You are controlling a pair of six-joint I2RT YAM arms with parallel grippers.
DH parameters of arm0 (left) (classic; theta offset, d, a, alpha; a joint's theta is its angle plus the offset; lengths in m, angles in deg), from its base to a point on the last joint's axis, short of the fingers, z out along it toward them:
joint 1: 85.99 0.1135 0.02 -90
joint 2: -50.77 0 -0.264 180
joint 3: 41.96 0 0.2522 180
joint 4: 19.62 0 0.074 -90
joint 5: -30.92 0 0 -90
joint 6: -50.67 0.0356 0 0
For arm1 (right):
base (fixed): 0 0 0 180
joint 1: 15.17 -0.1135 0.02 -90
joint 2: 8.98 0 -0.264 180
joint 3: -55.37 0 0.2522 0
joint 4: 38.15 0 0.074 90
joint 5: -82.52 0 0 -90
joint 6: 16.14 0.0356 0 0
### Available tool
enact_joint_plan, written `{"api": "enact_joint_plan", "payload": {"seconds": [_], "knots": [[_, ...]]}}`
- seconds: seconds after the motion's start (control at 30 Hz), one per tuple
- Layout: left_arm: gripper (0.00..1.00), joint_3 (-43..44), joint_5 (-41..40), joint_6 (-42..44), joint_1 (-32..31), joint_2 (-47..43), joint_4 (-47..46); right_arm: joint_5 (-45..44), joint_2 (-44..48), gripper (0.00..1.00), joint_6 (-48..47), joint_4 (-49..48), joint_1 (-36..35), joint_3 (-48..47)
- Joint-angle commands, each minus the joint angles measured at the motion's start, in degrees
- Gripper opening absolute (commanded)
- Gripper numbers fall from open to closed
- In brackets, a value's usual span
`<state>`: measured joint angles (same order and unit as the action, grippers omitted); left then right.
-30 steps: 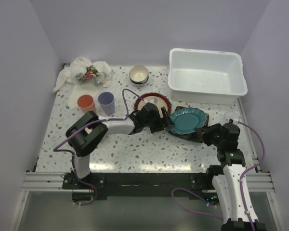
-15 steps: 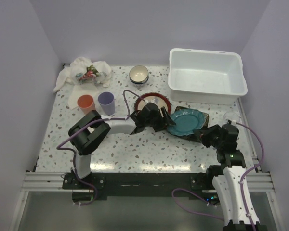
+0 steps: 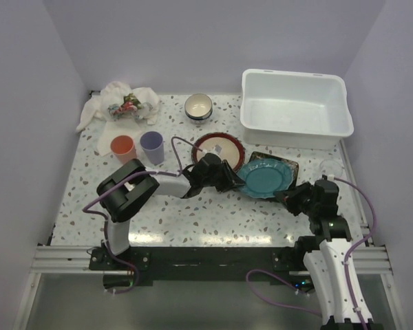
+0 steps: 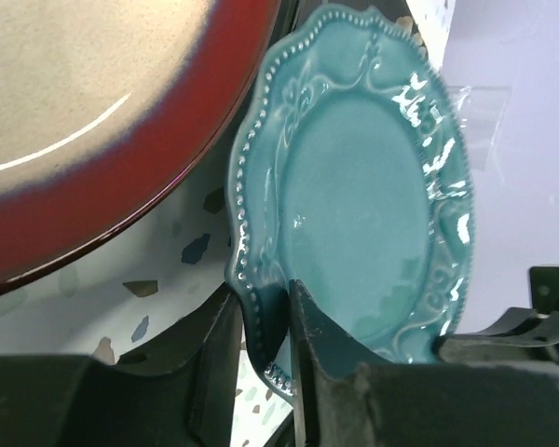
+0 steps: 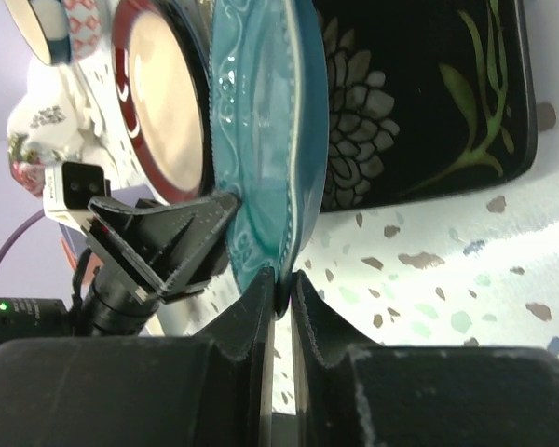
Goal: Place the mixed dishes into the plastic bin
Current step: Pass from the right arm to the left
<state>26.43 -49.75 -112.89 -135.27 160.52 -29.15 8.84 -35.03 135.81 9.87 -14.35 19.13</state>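
Observation:
A teal scalloped plate (image 3: 265, 179) lies tilted over a dark floral square plate (image 3: 291, 163), held by both grippers. My left gripper (image 3: 231, 180) is shut on its left rim; in the left wrist view the rim sits between the fingers (image 4: 261, 296) of that gripper. My right gripper (image 3: 290, 199) is shut on the near right rim (image 5: 279, 279). A red-rimmed cream plate (image 3: 218, 146) lies just behind the left gripper. Farther back are a small bowl (image 3: 198, 106), an orange cup (image 3: 122, 146) and a purple cup (image 3: 151, 144). The plastic bin (image 3: 294, 108) stands at the back right.
A white cloth with a red-green print (image 3: 120, 103) is bunched in the back left corner. Purple cables loop from both arms, one over the table by the red-rimmed plate. Walls close in the table on the left, back and right.
The left gripper's fingers have closed from wide open onto the teal plate's rim. The plate and the right gripper have shifted slightly toward the near edge.

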Motion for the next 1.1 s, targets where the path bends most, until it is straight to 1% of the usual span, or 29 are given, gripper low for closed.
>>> {"api": "enact_joint_plan", "payload": {"seconds": [0.0, 0.03, 0.1, 0.13, 0.2, 0.27, 0.33, 0.43, 0.47, 0.53, 0.57, 0.63, 0.67, 0.73, 0.77, 0.83, 0.93, 1.07], "knots": [[0.24, -2.8, 0.5, -2.6, -0.4, -5.3, -9.9, 4.3, 2.3, 0.00, -3.1, 2.2, -2.1, -1.0], [0.19, -3.6, 0.8, -3.2, -0.3, -5.7, -10.6, 4.4, 2.6, 0.00, -3.3, 2.6, -2.3, -0.8], [0.13, -4.4, 1.5, -3.8, -0.3, -6.8, -12.5, 4.5, 3.5, 0.00, -4.6, 3.2, -2.5, -0.5], [0.07, -5.0, 1.5, -4.1, -0.3, -7.4, -12.9, 4.5, 3.8, 0.00, -5.0, 4.2, -2.5, -0.4], [0.01, -5.6, 1.1, -4.2, -0.3, -9.0, -13.7, 3.7, 4.6, 0.00, -6.3, 5.8, -2.7, -0.5], [0.00, -6.3, 0.1, -4.0, -0.4, -10.3, -14.0, 2.6, 5.1, 0.00, -7.2, 7.0, -2.7, -0.7], [0.00, -7.2, -0.4, -3.9, -0.3, -11.9, -14.3, 1.4, 5.7, 0.02, -8.4, 8.3, -2.7, -1.0], [0.00, -8.7, -0.9, -4.7, -0.3, -13.8, -16.6, 1.0, 6.2, 0.14, -9.5, 8.6, -2.8, -1.3], [0.00, -9.0, -1.0, -5.1, -0.3, -14.6, -17.1, 0.9, 6.4, 0.23, -9.7, 8.6, -2.8, -1.5], [0.00, -10.2, -1.1, -6.2, -0.3, -15.5, -18.2, 0.5, 6.4, 0.35, -10.7, 8.7, -2.8, -2.1], [0.00, -10.6, -1.1, -6.5, -0.2, -16.3, -19.2, 0.4, 6.5, 0.47, -11.0, 8.7, -2.8, -2.3], [0.00, -11.6, -1.3, -6.9, -0.2, -17.2, -20.0, 0.0, 6.6, 0.57, -11.9, 8.8, -2.7, -2.8], [0.00, -11.8, -1.3, -6.8, -0.1, -18.2, -20.4, -0.2, 6.7, 0.65, -12.0, 8.9, -2.8, -2.8], [0.00, -12.8, -1.3, -6.7, 0.3, -19.0, -20.7, -0.4, 6.7, 0.74, -12.3, 8.6, -2.7, -2.8], [0.00, -13.2, -1.4, -6.7, 0.4, -20.3, -20.9, -0.4, 6.6, 0.80, -12.4, 8.5, -2.7, -2.7], [0.00, -14.7, -1.5, -6.7, 1.1, -21.5, -21.4, -0.3, 6.6, 0.86, -12.6, 7.8, -2.7, -2.1], [0.00, -16.1, -1.6, -6.4, 1.9, -23.8, -21.4, -0.5, 6.9, 0.90, -12.6, 6.9, -2.7, -1.5], [0.00, -17.4, -1.0, -5.8, 2.3, -26.3, -21.2, 1.0, 6.7, 0.91, -10.7, 3.7, -2.8, -0.6]]}}
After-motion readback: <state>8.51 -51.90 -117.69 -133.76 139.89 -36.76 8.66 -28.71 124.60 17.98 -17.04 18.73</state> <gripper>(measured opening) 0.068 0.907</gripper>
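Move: The teal plate hangs tilted between the hands: its middle is about 9 cm to the right of the left hand and 2 cm farther out, slightly above it, with the near rim already between the half-open left fingers. From the right hand, still pinching the opposite rim, the middle lies 7 cm left, 5 cm ahead, a little below. The flower tray sits 3 cm left of the right hand, 6 cm ahead, about 9 cm below; the red-rimmed plate is 8 cm left of the left hand, 10 cm ahead, 4 cm below. The left fingers shut on the teal plate's left rim as that hand rises, then it carries the plate up and to the left, away from the right hand, ending some 6 cm higher, about as far left and a little back, with a slight roll of the wrist. The right hand, still pinching the right rim at first, draws back about 3 cm and slightly left and down, then stays nearly in place, turning some 10 degrees and opening wide to let go of the rim. ##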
